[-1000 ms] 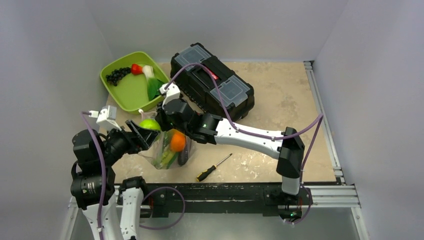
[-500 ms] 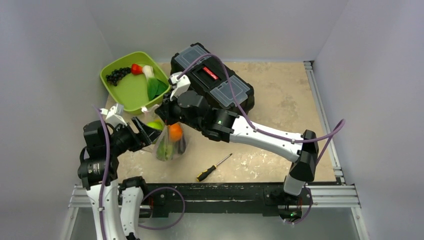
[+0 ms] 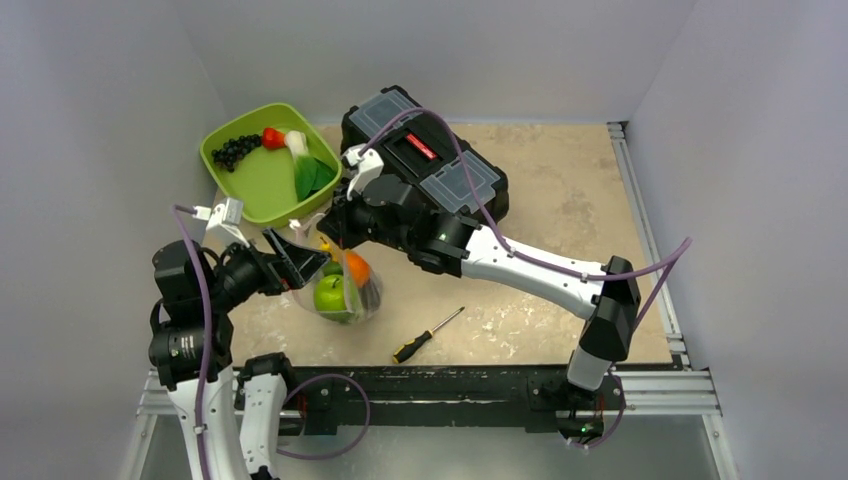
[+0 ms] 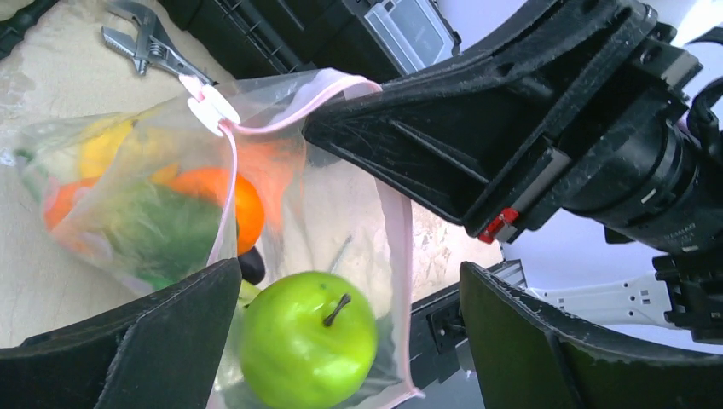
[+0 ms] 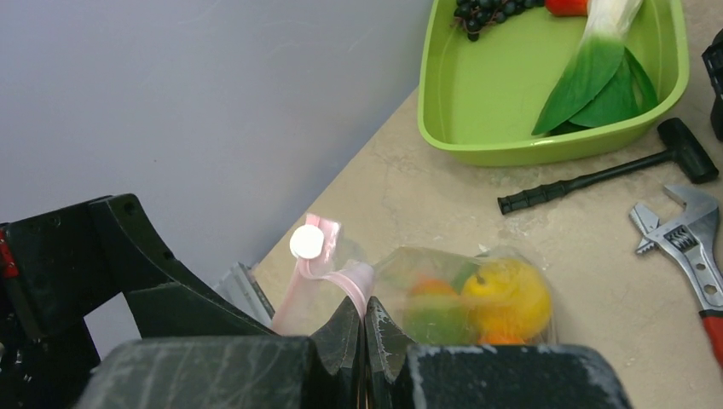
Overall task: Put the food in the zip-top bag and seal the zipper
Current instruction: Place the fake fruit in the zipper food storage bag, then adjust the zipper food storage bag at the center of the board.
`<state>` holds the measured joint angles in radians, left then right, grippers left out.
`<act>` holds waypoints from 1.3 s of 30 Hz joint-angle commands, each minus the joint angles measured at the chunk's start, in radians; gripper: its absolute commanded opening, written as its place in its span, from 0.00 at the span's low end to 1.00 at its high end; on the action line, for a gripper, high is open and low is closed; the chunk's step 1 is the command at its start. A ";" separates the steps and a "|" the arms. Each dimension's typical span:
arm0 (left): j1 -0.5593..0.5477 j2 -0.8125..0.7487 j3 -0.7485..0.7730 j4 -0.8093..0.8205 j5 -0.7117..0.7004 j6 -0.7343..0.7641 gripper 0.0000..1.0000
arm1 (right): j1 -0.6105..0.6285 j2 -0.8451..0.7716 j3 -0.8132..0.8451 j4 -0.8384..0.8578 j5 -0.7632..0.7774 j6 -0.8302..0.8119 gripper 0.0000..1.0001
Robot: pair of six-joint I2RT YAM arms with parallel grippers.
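The zip-top bag [image 3: 345,300] hangs just left of the table's middle, clear and floppy. My right gripper [image 5: 364,308] is shut on its pink zipper [image 4: 397,247] and holds the mouth up. A green apple [image 4: 309,339] lies inside the mouth, next to an orange [image 4: 245,210], a yellow pear [image 5: 513,298] and green pieces. My left gripper [image 4: 349,281] stands open on either side of the apple, its fingers [image 4: 162,341] not gripping it. From above, the left gripper [image 3: 303,263] is at the bag's left and the right gripper [image 3: 326,237] is over its top edge.
A lime-green tray [image 3: 262,185] at the back left holds dark grapes [image 3: 234,150], a red piece [image 3: 272,137] and a leek [image 5: 588,77]. A black toolbox [image 3: 425,160] stands behind the right arm. A screwdriver [image 3: 427,334], a hammer [image 5: 597,175] and a wrench [image 5: 691,230] lie on the table.
My left gripper has opened and let go of the green apple, which has dropped into the bag. The right gripper has stayed shut on the zipper edge, raised slightly toward the back.
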<state>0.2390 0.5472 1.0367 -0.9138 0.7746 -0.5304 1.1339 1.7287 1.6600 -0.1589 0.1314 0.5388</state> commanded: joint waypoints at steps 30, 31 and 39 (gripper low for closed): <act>-0.003 -0.005 -0.102 -0.015 0.071 0.096 0.10 | -0.059 -0.065 0.062 -0.039 -0.134 -0.100 0.00; -0.003 -0.006 -0.091 -0.012 0.083 0.090 0.01 | -0.059 -0.063 0.075 -0.057 -0.133 -0.111 0.00; -0.016 0.006 0.094 0.061 0.144 -0.046 0.00 | -0.059 -0.069 0.254 -0.215 -0.062 -0.114 0.00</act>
<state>0.2329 0.5472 1.0183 -0.9466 0.8654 -0.5041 1.0779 1.7279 1.7962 -0.3584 0.0395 0.4366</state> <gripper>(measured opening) 0.008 0.003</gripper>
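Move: The near-left stretch of the bag's pink rim, still free, lies just under the left hand: about 4 cm below its open fingers and 1 cm ahead and to the left. The apple, already dropped into the bag, sits some 8 cm below that hand, 2 cm back and 3 cm to its right; the white zip slider is roughly 5 cm ahead, 3 cm left and level in height. From the right hand, the same free rim lies about 2 cm back, 6 cm left and 6 cm lower. The bag's free rim is what the left hand goes for: it slips about 2.5 cm left as its fingers partly close, dips to nearly 6 cm below its start while easing back right, and pinches the rim shut between the fingertips, then lifts about 5 cm. The right hand keeps its pinch on the other side of the mouth, shifting some 2 cm right and rising at the end. ##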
